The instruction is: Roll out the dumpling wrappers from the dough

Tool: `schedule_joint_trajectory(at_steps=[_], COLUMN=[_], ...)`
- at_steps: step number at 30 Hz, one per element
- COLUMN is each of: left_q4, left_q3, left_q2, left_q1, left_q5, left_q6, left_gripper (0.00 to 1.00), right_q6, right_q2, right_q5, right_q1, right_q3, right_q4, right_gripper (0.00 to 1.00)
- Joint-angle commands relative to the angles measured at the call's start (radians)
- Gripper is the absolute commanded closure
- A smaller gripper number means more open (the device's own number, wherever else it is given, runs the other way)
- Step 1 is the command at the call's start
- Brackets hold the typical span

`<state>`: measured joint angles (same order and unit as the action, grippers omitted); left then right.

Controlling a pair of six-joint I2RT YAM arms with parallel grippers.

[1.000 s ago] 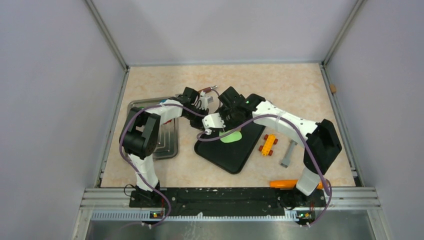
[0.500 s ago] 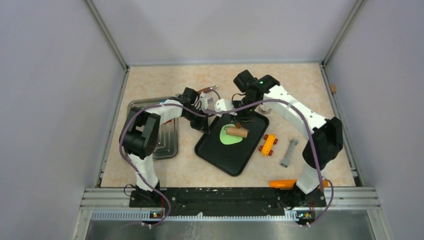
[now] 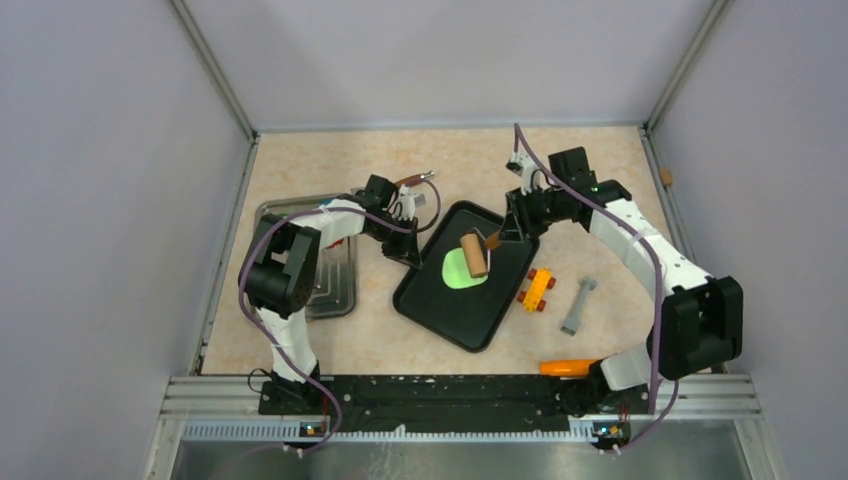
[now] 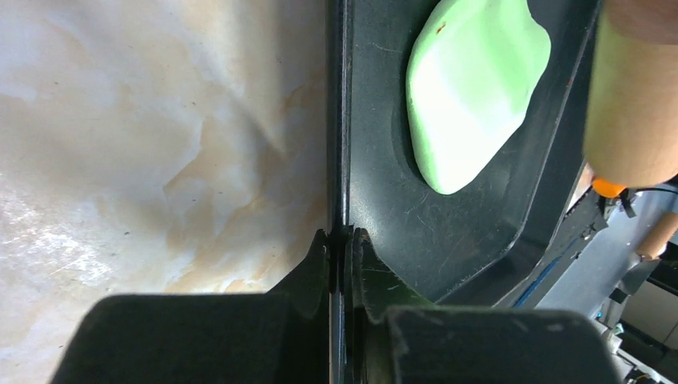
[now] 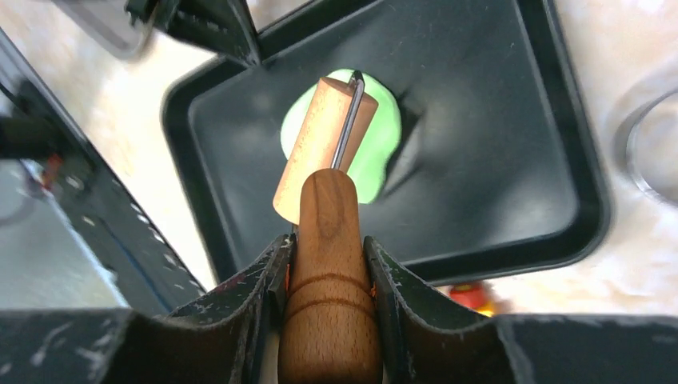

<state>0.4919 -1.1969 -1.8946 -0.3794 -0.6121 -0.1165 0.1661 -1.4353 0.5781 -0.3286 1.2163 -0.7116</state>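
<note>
The dough (image 3: pixel 460 270) is a flattened lime-green blob lying in the black tray (image 3: pixel 470 320). A wooden roller (image 3: pixel 473 254) is held above its far right part. My right gripper (image 3: pixel 497 238) is shut on the roller's wooden handle (image 5: pixel 329 264), and the barrel (image 5: pixel 320 148) hangs over the dough (image 5: pixel 380 156). My left gripper (image 3: pixel 413 245) is shut on the tray's left rim (image 4: pixel 342 160), with the dough (image 4: pixel 476 88) just beyond. No dumpling wrappers are in view.
A metal tray (image 3: pixel 337 285) lies at the left under the left arm. A brown-handled tool (image 3: pixel 415 180) lies behind the black tray. An orange and red toy brick (image 3: pixel 537 289), a grey piece (image 3: pixel 578 306) and an orange object (image 3: pixel 568 367) lie to the right. A metal ring (image 5: pixel 652 144) sits beside the black tray.
My right arm has swung back and to the right, lifting the roller above the dough and turning it. The left gripper has stayed on the tray rim.
</note>
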Motion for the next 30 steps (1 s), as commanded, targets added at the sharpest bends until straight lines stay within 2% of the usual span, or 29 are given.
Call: schedule_joint_trajectory(at_steps=[1,4,19,24,30], left_q4=[-0.051,-0.052,-0.108,-0.116,-0.115], left_q3=[0.004,0.011,0.044,0.042,0.033], left_q2=[0.026,0.023,0.03,0.028,0.018], left_q1=[0.005,0.006,0.006,0.008,0.01], left_q5=[-0.083,-0.089,-0.078,-0.077,-0.078], left_q6=[-0.09,-0.101,-0.115,-0.118,-0.118], left_gripper=[1.0,1.0,1.0,1.0,1.0], right_q6=[-0.437,-0.494,-0.199,-0.213,-0.278], right_q2=[-0.041,-0.067,-0.278,-0.309,-0.37], right_q5=[0.082,0.087,-0.051,-0.091,-0.008], right_q1=[0.009,0.035,0.011,-0.036,-0.055], right_q3=[-0.026,-0.071,-0.094,-0.117,-0.15], right_q4=[0.22,0.283,0.185,0.193,0.249], right_gripper=[1.0,1.0,1.0,1.0,1.0])
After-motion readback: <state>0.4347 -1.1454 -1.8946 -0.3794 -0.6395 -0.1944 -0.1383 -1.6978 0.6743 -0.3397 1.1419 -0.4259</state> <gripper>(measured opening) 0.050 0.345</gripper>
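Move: The right hand holds the roller by its handle. The green dough lies about 8 cm to its left, level with it front to back, and some 15 cm below. From that hand the toy car is about 7 cm to the right and 4 cm back, and the cutter ring 6 cm to the right and 11 cm ahead. The left hand pinches the tray's left rim, the dough about 9 cm to its right and 1 cm back. Down first, about 6 cm and slightly forward, the right hand lowers the roller to the dough while the wrist turns some 20 degrees. It then pushes left, still sinking a little, and takes the roller across to the dough's left edge, the grip on the handle unchanged. The left fingers keep the tray rim pinched, easing back about 1 cm. ##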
